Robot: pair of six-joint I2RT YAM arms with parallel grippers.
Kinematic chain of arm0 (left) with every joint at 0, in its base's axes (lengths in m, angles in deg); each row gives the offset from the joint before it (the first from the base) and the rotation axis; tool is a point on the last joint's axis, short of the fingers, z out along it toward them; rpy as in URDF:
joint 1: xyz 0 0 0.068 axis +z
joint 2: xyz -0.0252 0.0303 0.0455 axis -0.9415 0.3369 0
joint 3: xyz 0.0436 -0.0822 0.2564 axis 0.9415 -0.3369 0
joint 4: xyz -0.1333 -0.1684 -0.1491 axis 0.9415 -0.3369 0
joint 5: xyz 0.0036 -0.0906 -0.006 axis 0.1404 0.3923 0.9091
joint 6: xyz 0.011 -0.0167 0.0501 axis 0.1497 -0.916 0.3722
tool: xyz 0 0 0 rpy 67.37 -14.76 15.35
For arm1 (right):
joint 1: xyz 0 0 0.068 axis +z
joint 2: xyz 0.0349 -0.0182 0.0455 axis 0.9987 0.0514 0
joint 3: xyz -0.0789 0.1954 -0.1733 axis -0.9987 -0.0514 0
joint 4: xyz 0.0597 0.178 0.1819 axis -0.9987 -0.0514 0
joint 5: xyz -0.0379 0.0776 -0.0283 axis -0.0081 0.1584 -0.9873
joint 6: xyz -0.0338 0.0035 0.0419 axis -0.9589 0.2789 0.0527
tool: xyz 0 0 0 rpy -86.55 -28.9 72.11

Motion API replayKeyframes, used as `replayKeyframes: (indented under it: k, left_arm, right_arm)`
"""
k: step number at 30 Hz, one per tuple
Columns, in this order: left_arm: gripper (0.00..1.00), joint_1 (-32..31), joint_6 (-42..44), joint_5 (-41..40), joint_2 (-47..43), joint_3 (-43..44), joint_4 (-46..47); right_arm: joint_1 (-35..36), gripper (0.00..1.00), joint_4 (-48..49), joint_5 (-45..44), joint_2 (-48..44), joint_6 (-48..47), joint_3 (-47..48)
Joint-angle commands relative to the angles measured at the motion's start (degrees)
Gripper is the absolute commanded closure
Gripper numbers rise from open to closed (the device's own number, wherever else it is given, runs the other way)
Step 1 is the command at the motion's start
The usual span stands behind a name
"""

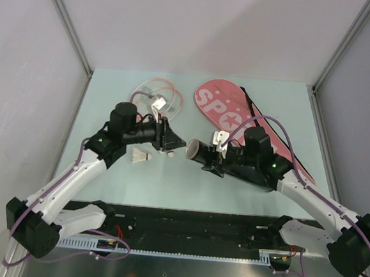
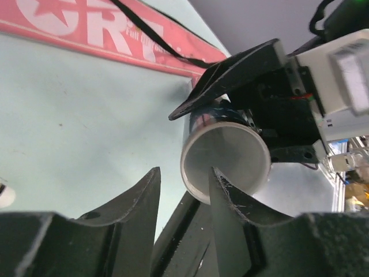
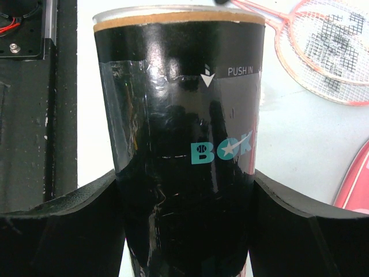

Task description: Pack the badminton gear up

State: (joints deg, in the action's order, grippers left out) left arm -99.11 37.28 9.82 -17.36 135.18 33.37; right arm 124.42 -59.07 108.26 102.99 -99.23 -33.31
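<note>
My right gripper (image 1: 221, 155) is shut on the long black tube (image 1: 200, 152), holding it level above the table with its open mouth to the left. The right wrist view shows the tube (image 3: 179, 115) filling the gap between both fingers (image 3: 69, 219). My left gripper (image 1: 172, 144) is closing and holds nothing, just in front of the tube's mouth (image 2: 228, 156). Two white shuttlecocks lie on the table below the left wrist. Two pink-white rackets lie at the back, partly hidden by the left arm. To the right of the rackets lies the pink cover (image 1: 222, 109).
A black rail (image 1: 184, 225) runs along the near edge between the arm bases. Grey walls close in the table on the left, right and back. The cover's black strap (image 2: 155, 37) trails across the cover.
</note>
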Motion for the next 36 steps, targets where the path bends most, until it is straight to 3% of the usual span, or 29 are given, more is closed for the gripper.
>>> replayKeyframes:
  k: [1, 5, 8, 14, 15, 18, 22, 27, 31, 36]
  left_arm:
    - [0.56, -2.6, -3.0, 2.0, 4.5, 1.6, 1.6]
    - [0.58, -3.6, -3.4, -0.1, 5.9, 1.5, 1.7]
    - [0.65, -4.2, -3.4, 0.7, 7.1, 1.7, 2.0]
    - [0.91, -4.9, -2.8, 2.1, 7.2, 1.5, 2.1]
    - [1.0, -5.0, -2.5, 1.6, 6.9, 1.3, 2.1]
    - [1.0, -4.9, -0.9, -2.0, 4.8, 0.1, 2.2]
    - [1.0, -4.9, 0.0, -12.7, -1.0, -1.8, 2.0]
    - [1.0, -9.5, 8.6, -43.9, -1.5, 4.1, -12.4]
    - [1.0, -9.6, 9.2, -51.5, -4.1, 3.7, -14.6]
    - [1.0, -9.4, 9.2, -52.0, -7.1, 4.5, -17.1]
  right_arm:
    - [0.8, 1.0, 2.9, 0.0, -1.0, 0.3, 0.1]
    - [0.8, 1.0, 2.8, 0.0, -1.2, 0.1, 0.1]
    - [0.9, 1.0, 2.7, -0.1, -1.3, 0.0, 0.1]
    - [1.4, 1.0, 3.4, -0.9, -1.0, -0.1, 0.1]
    - [1.4, 1.0, 3.6, -1.0, -1.0, -0.1, 0.1]
    - [1.7, 1.0, 3.8, -1.8, -1.2, -0.7, 0.1]
    - [1.9, 1.0, 2.8, -3.2, -2.0, -1.1, 0.1]
    - [2.9, 1.0, 2.9, -7.1, -4.1, -1.5, -0.5]
    - [2.8, 1.0, 2.3, -10.3, -4.5, -2.1, -1.3]
    - [2.7, 1.0, 1.5, -13.3, -3.6, -1.9, -1.5]
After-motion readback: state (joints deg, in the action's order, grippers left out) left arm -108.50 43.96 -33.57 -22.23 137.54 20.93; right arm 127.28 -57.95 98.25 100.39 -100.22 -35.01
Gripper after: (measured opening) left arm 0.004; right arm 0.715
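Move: The clear lid on the raised tube end lies about 4 cm to the left hand's right, 2 cm back and 4 cm below. Three clustered shuttlecocks lie on the table some 8 cm to its left, 3 cm ahead and 22 cm below; the lone shuttlecock is about 16 cm left, level with it and equally low. From the right hand, still gripping the tube, the lid sits roughly 8 cm left, 2 cm ahead and 2 cm above. Left hand dips about 4 cm rightward onto the lid, pinches its rim, then pulls left and forward, turning counter-clockwise. ##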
